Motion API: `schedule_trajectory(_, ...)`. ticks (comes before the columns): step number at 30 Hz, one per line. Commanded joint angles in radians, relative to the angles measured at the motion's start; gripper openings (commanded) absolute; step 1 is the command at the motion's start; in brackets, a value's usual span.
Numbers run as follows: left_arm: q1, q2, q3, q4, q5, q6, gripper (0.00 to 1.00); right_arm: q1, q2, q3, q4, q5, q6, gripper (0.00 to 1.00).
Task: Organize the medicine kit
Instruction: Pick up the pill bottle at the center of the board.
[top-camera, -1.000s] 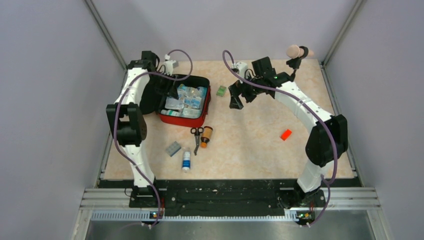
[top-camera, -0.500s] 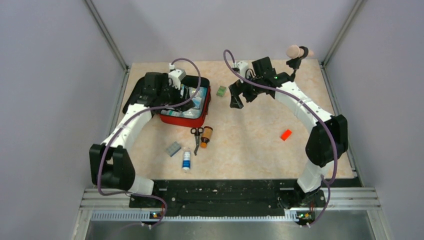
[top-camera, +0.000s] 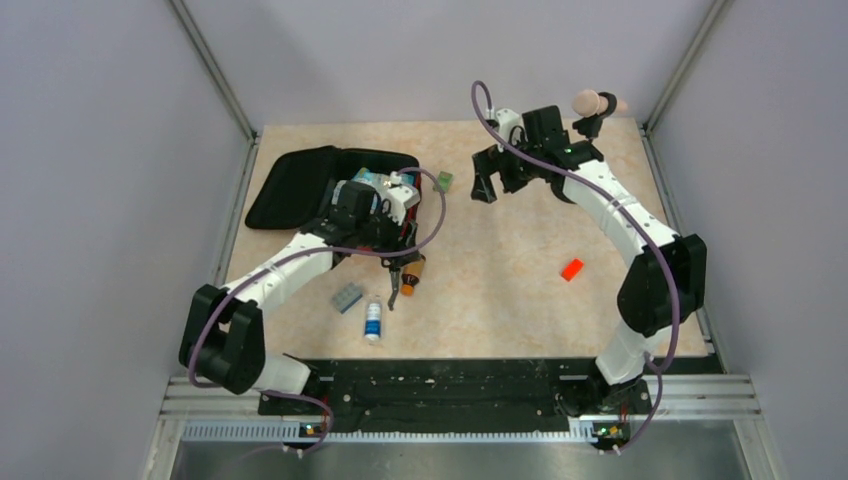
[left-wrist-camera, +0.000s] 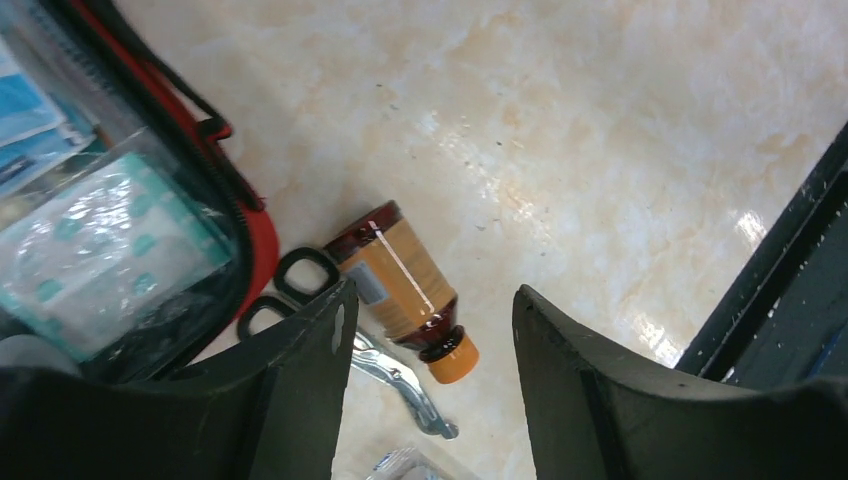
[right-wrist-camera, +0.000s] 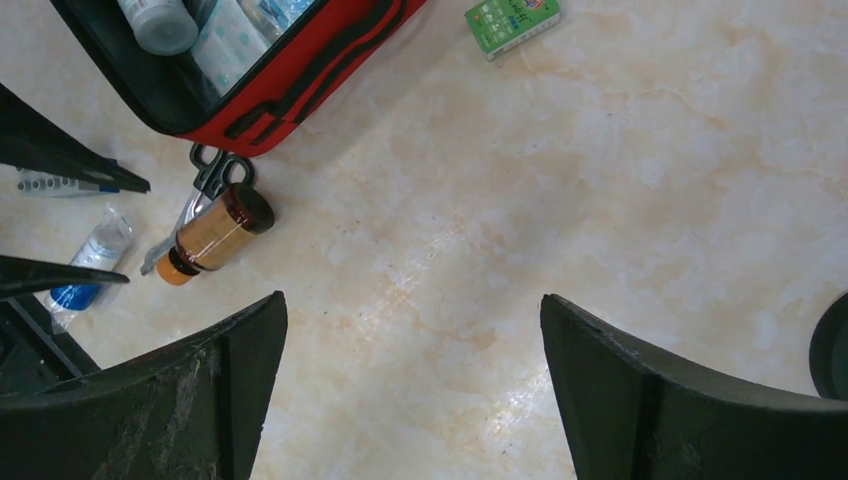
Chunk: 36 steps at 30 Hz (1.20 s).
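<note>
The medicine kit lies open at the back left, its black lid folded out to the left, packets and a small bottle inside. My left gripper hangs open over the kit's front right edge. Below and between its fingers lie an amber bottle with an orange cap and the scissors; nothing is held. My right gripper is open and empty above bare table at the back centre, right of a green box.
A grey block and a white bottle with a blue label lie in front of the kit. A small orange-red block sits on the right. Grey walls close in the table's left, back and right.
My left arm has swung from over the kit's left side across it to its front right edge, uncovering the black lid. My right gripper has shifted slightly back and right.
</note>
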Motion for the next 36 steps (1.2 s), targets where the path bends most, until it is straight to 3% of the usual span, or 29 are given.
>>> schedule_trajectory(1,-0.044,-0.004,-0.004,0.032,-0.025,0.024,0.63,0.002,-0.087,-0.018,0.025,-0.001,0.018,0.95)
schedule_trajectory(6,-0.060,0.057,0.028,0.003,-0.006,0.006,0.64,0.002,-0.119,-0.062,0.024,-0.017,0.017,0.95)
schedule_trajectory(9,-0.073,0.106,0.061,-0.016,-0.118,-0.043,0.65,0.001,-0.136,-0.086,0.019,-0.019,0.014,0.95)
schedule_trajectory(18,-0.101,0.156,0.069,-0.015,-0.185,-0.053,0.67,0.001,-0.166,-0.126,0.021,-0.033,0.010,0.95)
schedule_trajectory(29,-0.112,0.226,0.052,0.015,-0.207,-0.020,0.66,0.002,-0.165,-0.134,0.031,-0.049,0.006,0.95)
schedule_trajectory(36,-0.122,0.324,0.127,-0.042,-0.157,0.025,0.59,0.003,-0.169,-0.140,0.027,-0.050,-0.001,0.95)
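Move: The pill bottle lies on its side about 10 cm below the left gripper, 2 cm to its right and 1 cm back. Right beside that bottle lie the scissors, roughly 4 cm to its left; the white bottle is some 10 cm nearer the base and 9 cm left of it. The middle of the red case sits about 15 cm ahead of the left gripper and 8 cm to its left. From the right gripper the pill bottle is roughly 10 cm back, 14 cm left and 17 cm down. Lower the left gripper about 9 cm, almost straight down onto the pill bottle, easing about 1 cm to the right, and tip the slanted fingers some 15 degrees steeper on the way. Keep them about as open as they are, so that they come down astride the bottle's body; don't close yet. Meanwhile ease the open right gripper back 3 to 4 cm. ##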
